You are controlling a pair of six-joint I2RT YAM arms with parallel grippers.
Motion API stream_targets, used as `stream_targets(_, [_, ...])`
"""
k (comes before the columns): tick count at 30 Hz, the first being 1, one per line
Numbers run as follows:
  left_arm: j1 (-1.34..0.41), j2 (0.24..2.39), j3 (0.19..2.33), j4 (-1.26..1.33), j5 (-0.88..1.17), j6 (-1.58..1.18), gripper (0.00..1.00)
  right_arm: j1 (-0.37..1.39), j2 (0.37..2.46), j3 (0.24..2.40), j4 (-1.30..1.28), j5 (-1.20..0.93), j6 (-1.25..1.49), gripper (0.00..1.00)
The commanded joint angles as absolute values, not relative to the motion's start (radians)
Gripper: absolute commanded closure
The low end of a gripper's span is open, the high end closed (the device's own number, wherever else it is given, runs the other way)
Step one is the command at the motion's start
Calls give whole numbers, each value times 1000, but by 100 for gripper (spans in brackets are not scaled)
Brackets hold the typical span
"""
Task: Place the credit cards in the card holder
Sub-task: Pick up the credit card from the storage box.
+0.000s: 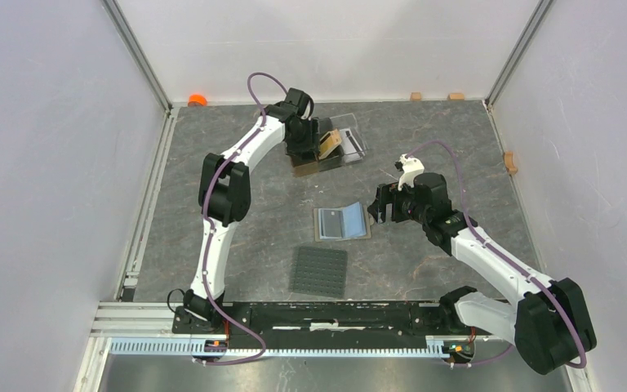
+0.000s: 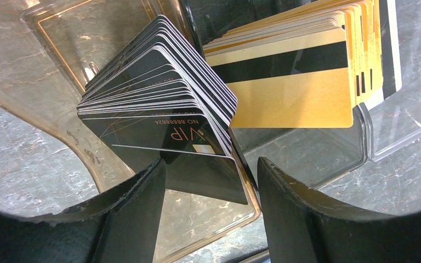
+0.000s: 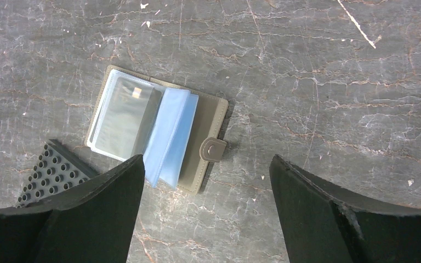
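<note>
The credit cards stand in the clear three-slot stand (image 1: pixel 351 143) at the back: a fanned stack of black cards (image 2: pixel 159 104), a stack of gold-orange cards with black stripes (image 2: pixel 296 87), and a white edge (image 2: pixel 390 49) behind them. My left gripper (image 2: pixel 211 175) is open over the stand, with the lower corner of the front black card and the stand's wall between its fingers. The card holder (image 1: pixel 342 222) lies open mid-table, its bluish pockets up (image 3: pixel 167 137). My right gripper (image 3: pixel 205 175) hovers open just right of it, holding nothing.
A dark grey studded mat (image 1: pixel 320 271) lies in front of the card holder, and its corner shows in the right wrist view (image 3: pixel 52 175). White walls enclose the table on three sides. An orange object (image 1: pixel 197 100) sits at the back left corner.
</note>
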State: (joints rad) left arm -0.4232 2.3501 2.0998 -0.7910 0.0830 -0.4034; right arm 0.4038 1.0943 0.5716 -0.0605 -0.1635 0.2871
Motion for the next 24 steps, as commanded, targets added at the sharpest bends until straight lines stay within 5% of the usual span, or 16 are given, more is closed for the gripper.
stream_targets(1, [-448,2310,2112,-713,174,-449,33,401,1095,574,-15,-180,286,12])
stream_targets(24, [-454,2235,2071,-716,125,-428,71,400,1069,571,-23,-191,296,12])
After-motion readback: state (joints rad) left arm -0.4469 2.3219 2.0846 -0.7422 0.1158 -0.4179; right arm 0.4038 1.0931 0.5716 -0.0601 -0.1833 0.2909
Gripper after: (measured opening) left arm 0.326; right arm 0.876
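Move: The front card of the black stack stands leaning in the storage box's left compartment, already between the left hand's open fingers; its middle is about 1 cm to the left, level fore-and-aft, some 2 cm below. The gold cards lie roughly 5 cm right and 4 cm ahead of the hand, the white cards 10 cm right and 5 ahead. The card holder is about 17 cm back and 8 right. From the idle right hand, that black card is some 15 cm ahead and 18 left. The left hand eases about 2 cm to its right, rising some 1.5 cm as it goes and tilting only slightly, so that the front black card is drawn away from the stack towards the open side of the compartment. Meanwhile the fingers close steadily from about two thirds open to one third, one either side of the card's right-hand end, and pinch it near the upper corner, where the card bows under the grip. ##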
